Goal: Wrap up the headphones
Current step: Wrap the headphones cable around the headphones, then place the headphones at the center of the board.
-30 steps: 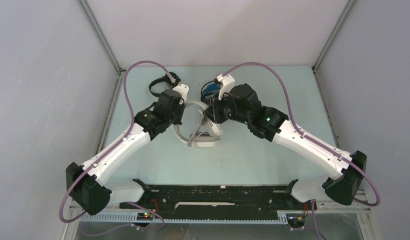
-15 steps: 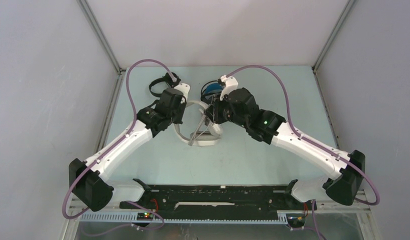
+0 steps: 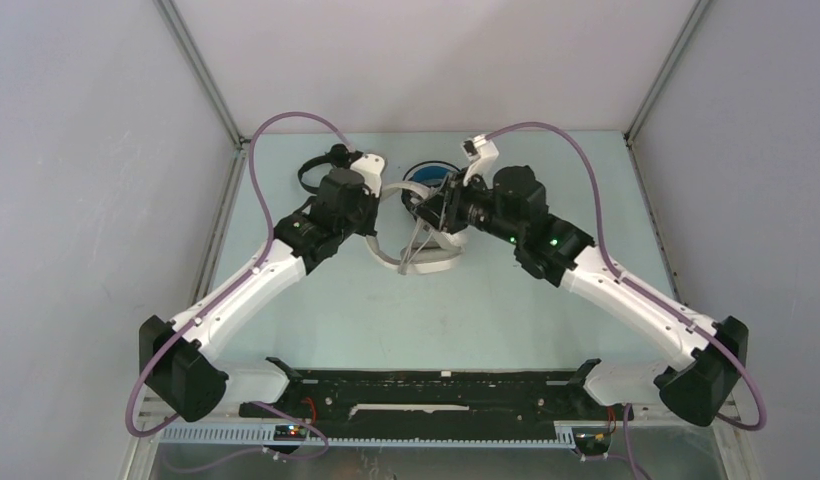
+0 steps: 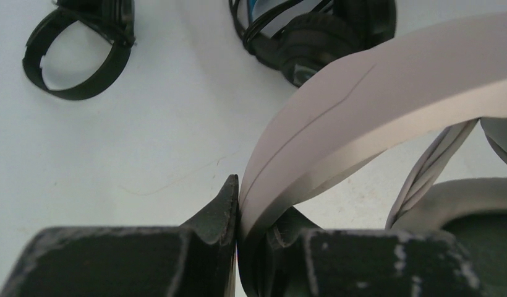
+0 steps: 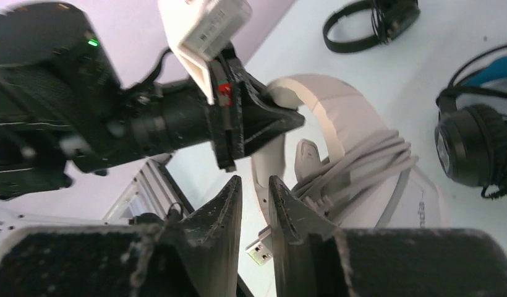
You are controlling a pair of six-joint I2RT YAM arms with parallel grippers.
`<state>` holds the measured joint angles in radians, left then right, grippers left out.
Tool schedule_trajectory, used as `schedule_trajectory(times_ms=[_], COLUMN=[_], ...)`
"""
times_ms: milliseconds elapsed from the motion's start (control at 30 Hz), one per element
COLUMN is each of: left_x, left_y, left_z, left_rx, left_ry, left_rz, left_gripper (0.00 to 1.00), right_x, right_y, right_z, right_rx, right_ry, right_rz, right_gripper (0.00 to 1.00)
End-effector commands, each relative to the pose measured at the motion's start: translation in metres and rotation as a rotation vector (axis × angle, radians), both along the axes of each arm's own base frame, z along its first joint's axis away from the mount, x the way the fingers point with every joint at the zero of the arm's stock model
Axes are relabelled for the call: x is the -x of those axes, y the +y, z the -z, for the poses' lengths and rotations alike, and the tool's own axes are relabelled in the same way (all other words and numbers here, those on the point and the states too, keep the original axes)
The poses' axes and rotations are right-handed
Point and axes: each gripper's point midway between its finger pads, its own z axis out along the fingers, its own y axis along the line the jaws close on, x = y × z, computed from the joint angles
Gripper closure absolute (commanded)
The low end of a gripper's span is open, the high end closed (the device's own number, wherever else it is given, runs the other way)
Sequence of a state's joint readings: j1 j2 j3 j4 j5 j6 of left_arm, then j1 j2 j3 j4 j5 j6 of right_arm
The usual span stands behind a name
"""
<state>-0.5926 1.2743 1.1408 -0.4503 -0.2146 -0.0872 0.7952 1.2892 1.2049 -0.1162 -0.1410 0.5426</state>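
Observation:
The white headphones (image 3: 427, 263) sit mid-table, their grey cable (image 5: 362, 162) bundled in loops around the band. My left gripper (image 4: 238, 204) is shut on the white headband (image 4: 374, 93), lifting that end. To the right of it my right gripper (image 5: 255, 185) stands just beside the band, jaws a narrow gap apart with nothing clamped; the cable's USB plug (image 5: 261, 250) hangs loose beyond them. The black pair with blue headband (image 3: 426, 176) lies just behind, and the small all-black pair (image 3: 316, 170) rests at the back left.
Grey enclosure walls (image 3: 106, 150) and metal frame posts (image 3: 226, 200) border the table on the left, right and back. The two wrists are close together over the white headphones. A black rail (image 3: 436, 385) runs along the near edge.
Both arms have shifted toward the back and right, dragging the white headphones with them. The right jaws have parted slightly.

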Motion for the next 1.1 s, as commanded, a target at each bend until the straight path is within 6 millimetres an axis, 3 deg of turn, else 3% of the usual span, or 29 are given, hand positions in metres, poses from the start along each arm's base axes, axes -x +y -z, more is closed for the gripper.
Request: schedule_trajectory(times_ms=[0,167,300,567,700,800,867,1067], left_x=[-0.007,-0.007,-0.007,0.000,0.000,0.000,0.002,0.001], left_y=[-0.028,-0.032,-0.036,-0.049,-0.047,-0.048,-0.049,-0.054], left_z=[-0.049,-0.048,-0.036,0.002,0.026,0.047,0.058,0.091], left_rx=[0.190,0.193,0.173,0.112,0.051,0.007,-0.006,-0.047], left_ry=[-0.133,-0.135,-0.097,0.024,0.082,0.159,0.202,0.289], left_rz=[0.072,0.093,0.116,0.207,0.219,0.221,0.232,0.255], left_gripper=[1.00,1.00,1.00,1.00,0.99,1.00,1.00,0.98], right_x=[0.014,0.018,0.021,0.030,0.045,0.055,0.059,0.063], right_y=[-0.014,-0.036,-0.056,-0.094,-0.094,-0.097,-0.101,-0.118], right_z=[-0.062,-0.081,-0.090,-0.063,-0.060,-0.062,-0.063,-0.064], right_rx=[-0.149,-0.163,-0.153,-0.024,-0.065,-0.082,-0.081,-0.069], right_ry=[-0.127,-0.175,-0.201,-0.148,-0.123,-0.120,-0.127,-0.151], right_rz=[-0.078,-0.047,-0.002,0.115,0.076,0.068,0.074,0.129], right_gripper=[0.74,0.70,0.69,0.56,0.35,0.25,0.05,0.00])
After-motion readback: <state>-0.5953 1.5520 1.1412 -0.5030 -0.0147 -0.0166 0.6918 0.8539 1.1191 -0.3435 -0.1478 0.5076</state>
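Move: My left hand grips the white headphones by the headband, their middle about 10 cm to its right and a little below. The table spot for them is some 12 cm right, 4 cm back and 16 cm below that hand; the blue headphones lie about 15 cm ahead and 16 cm right of it. From my right hand, the white headphones' middle is some 3 cm ahead, 4 cm left and 11 cm below, and the blue headphones about 15 cm straight ahead, far below. I draw my right hand off to the right and back, away from the wrapped cable, by about 12 cm; it first climbs some 8 cm, then sinks a little, and its fingers spread wide. My left hand keeps its pinch on the headband, drifts right with a slight rise, then lowers the white headphones some 11 cm towards the table, tipping nose-down by about 20 degrees. ##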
